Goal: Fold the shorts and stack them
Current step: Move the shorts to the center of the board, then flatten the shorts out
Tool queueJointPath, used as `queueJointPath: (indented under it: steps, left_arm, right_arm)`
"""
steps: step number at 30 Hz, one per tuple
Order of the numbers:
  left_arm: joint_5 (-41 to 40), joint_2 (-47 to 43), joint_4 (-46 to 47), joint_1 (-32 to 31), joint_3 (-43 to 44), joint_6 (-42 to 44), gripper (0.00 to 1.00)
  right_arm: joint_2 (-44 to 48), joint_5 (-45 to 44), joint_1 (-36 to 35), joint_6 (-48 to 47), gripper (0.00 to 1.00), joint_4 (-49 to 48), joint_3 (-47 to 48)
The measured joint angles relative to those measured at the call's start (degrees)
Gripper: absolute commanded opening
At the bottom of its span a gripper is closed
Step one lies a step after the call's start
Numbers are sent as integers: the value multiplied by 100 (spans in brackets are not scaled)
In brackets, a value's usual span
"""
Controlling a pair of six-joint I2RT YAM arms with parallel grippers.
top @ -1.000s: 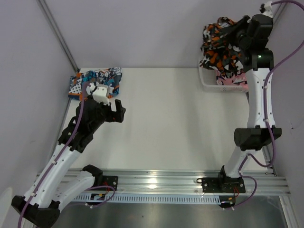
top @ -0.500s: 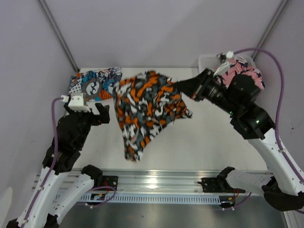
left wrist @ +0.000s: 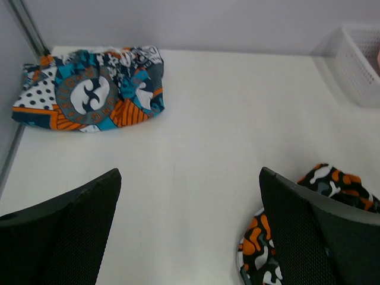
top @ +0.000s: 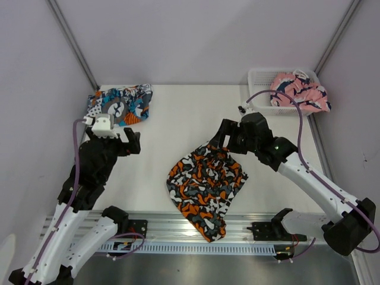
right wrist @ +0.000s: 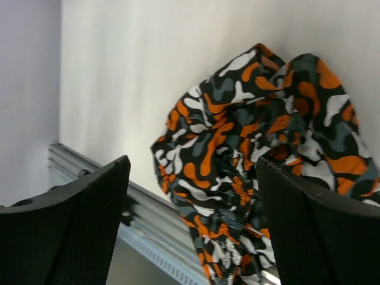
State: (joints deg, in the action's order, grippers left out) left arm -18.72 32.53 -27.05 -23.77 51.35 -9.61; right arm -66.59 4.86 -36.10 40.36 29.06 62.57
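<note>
The orange, black, white and grey blotched shorts [top: 205,187] [right wrist: 237,172] lie crumpled at the table's front middle, with one end draped over the near edge onto the rail. My right gripper [top: 219,138] [right wrist: 193,166] hovers open just above their far edge and holds nothing. The teal, orange and white shorts [top: 119,105] [left wrist: 89,89] with round emblems lie bunched at the far left corner. My left gripper [top: 132,143] [left wrist: 190,178] hangs open over bare table, short of those shorts; a bit of the blotched shorts [left wrist: 258,240] shows beside its right finger.
A white mesh basket [top: 261,80] [left wrist: 356,59] stands at the far right with a pink printed garment [top: 297,92] in it. An aluminium rail [top: 190,228] runs along the near edge. Grey walls and slanted frame posts close in the left and right sides.
My right arm swung the blotched shorts from the basket down to the table's front middle, then its jaws opened and let them go. My left arm pulled back slightly.
</note>
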Motion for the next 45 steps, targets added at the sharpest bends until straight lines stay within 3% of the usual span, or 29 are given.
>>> queueJointPath:
  steps: [8,10,12,22,26,29,30,31,34,35,36,37,45]
  left_arm:
    - [973,619,-271,0,20,-136,99]
    - [1156,647,-308,0,20,-195,99]
    - [1285,645,-306,0,20,-210,99]
    - [1585,732,-310,0,20,-219,99]
    - [1805,826,-306,-2,20,-236,99]
    - [1958,907,-295,-31,17,-240,99]
    - [2006,922,-273,-44,11,-240,99]
    - [2070,931,-247,-57,7,-240,99]
    - [2328,951,-48,-138,-55,-249,99]
    - [2465,986,79,-210,-109,-275,99]
    - [2566,1029,175,-304,-157,-313,99]
    - [2643,1073,264,-402,-201,-354,99]
    - [2590,1641,1150,-1770,-603,-802,99]
  right_arm:
    - [-105,-612,-350,-726,81,343,-179]
    - [-90,-660,-337,-750,67,238,-503]
    - [-131,-761,-330,-802,63,240,-758]
    - [-732,-872,-190,-835,65,-278,-938]
    - [-898,-791,-170,-629,61,-575,-1032]
    - [-1060,-778,-170,-492,48,-772,-1040]
    - [-1104,-778,-170,-446,35,-817,-1040]
    - [-1165,-769,-170,-426,30,-863,-1040]
    - [-1309,-739,-181,-291,22,-962,-1040]
    - [-1333,-734,-186,-271,16,-988,-1040]
    - [-1346,-726,-192,-249,5,-1014,-1040]
    - [-1346,-710,-197,-243,1,-1034,-1040]
    - [-1344,-614,-203,-127,0,-1097,-1038]
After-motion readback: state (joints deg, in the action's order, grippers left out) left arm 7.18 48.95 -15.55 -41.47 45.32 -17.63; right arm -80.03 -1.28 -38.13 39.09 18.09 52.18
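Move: Below the right hand, about 13 cm down and 2 cm farther out, is the far end of the spread orange-and-black shorts. Their middle lies roughly 11 cm back and 6 cm left of that hand. From the left hand, the shorts' left edge is about 16 cm to the right, 2 cm back and 21 cm down, while the folded blue shorts lie some 26 cm ahead, 12 cm left and 20 cm below. Sinking some 13 cm onto the shorts' far end, the right hand first drifts slightly back and right, then eases forward and left again, and its open fingers shut to pinch the cloth. Meanwhile the left hand swings about 18 cm right and 8 cm down towards the shorts' left side, turning some 40 degrees clockwise and tipping down, fingers still wide open. ##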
